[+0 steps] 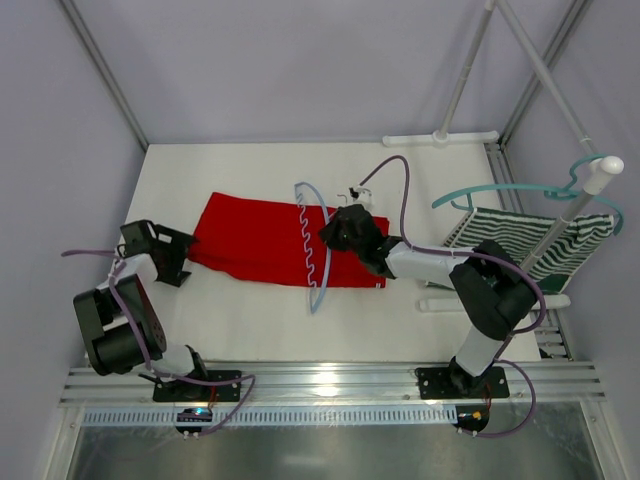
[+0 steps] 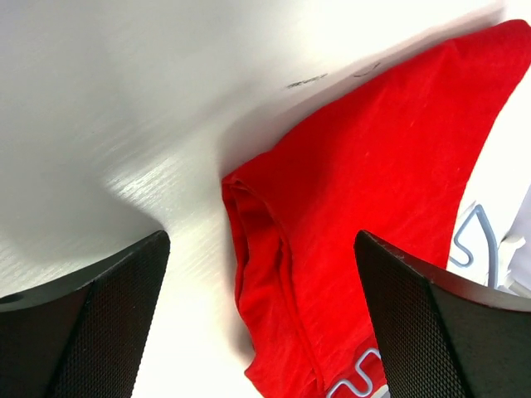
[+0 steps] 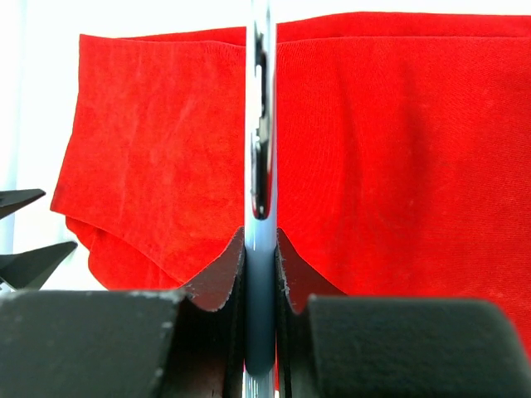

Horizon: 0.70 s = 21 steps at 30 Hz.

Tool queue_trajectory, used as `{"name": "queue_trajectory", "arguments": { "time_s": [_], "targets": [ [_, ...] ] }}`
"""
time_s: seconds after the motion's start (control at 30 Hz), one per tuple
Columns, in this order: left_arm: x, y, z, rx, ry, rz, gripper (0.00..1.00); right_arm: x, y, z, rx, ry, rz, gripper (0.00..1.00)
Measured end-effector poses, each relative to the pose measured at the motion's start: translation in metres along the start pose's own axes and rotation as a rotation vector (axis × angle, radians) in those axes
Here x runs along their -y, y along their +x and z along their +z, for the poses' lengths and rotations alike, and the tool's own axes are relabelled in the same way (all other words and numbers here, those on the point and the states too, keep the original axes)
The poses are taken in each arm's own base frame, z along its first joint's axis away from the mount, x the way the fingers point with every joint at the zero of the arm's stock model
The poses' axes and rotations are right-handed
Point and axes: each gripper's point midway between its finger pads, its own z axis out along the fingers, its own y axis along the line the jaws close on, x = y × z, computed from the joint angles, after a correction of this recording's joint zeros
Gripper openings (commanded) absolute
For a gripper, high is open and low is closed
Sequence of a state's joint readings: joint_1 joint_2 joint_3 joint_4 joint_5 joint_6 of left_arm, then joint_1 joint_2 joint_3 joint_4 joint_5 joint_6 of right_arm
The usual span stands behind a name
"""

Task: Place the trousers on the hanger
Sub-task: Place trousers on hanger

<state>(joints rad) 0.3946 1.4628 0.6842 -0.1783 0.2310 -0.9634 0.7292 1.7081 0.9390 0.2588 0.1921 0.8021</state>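
The red trousers lie folded flat on the white table, stretched left to right. Across their right part lies the pale blue hanger, its wavy bar on top of the cloth. My right gripper is shut on the hanger. In the right wrist view the hanger's blue shaft is pinched between the jaws of the right gripper, with the trousers behind it. My left gripper stands open at the trousers' left end. In the left wrist view, a folded edge of the trousers lies between the left gripper's wide-apart fingers.
At the right, a green-and-white striped garment hangs on a darker teal hanger from a white rack pole. A white tube foot lies at the table's back edge. Grey walls close in the left and back.
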Motion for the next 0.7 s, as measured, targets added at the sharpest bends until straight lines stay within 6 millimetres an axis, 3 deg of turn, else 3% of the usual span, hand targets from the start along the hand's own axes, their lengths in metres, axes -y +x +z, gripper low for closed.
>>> {"name": "queue_trajectory", "arguments": {
  "time_s": [0.27, 0.33, 0.47, 0.57, 0.7],
  "targets": [
    [0.001, 0.0, 0.008, -0.016, 0.003, -0.037, 0.89, -0.001, 0.0, 0.0, 0.002, 0.001, 0.005, 0.04],
    [0.004, -0.001, 0.013, -0.024, 0.017, -0.05, 0.83, -0.001, 0.001, 0.0, 0.002, 0.001, 0.004, 0.04],
    [0.012, -0.003, 0.025, -0.044, 0.049, -0.074, 0.64, -0.001, 0.002, 0.0, 0.003, 0.004, 0.001, 0.04],
    [0.014, -0.005, 0.029, -0.052, 0.055, -0.08, 0.37, 0.0, 0.002, 0.0, 0.005, 0.013, -0.001, 0.04],
    [0.006, -0.005, 0.03, -0.039, 0.019, -0.073, 0.15, 0.002, 0.002, 0.0, 0.008, 0.022, -0.005, 0.04]
  ]
}}
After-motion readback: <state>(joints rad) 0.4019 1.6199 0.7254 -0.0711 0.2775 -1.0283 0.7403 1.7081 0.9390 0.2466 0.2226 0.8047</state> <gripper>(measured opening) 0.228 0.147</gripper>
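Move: The left hand, fingers wide open, has the near-left corner of the folded trousers about 2 cm ahead of it, 1 cm to its right and 2 cm below. The trousers' far-left corner is some 15 cm ahead and 8 cm to the right. The light-blue hanger lies across the cloth about 32 cm to the right and 2 cm ahead. From the right hand, that near-left corner is roughly 33 cm left, 4 cm back and 8 cm below. Forward and down goes the left hand, about 2.5 cm out and 2 cm lower, onto the near-left corner of the trousers. Its nearly wide-open fingers close as it arrives and pinch the red cloth between their tips. The right hand stays put and keeps its hold on the hanger. ##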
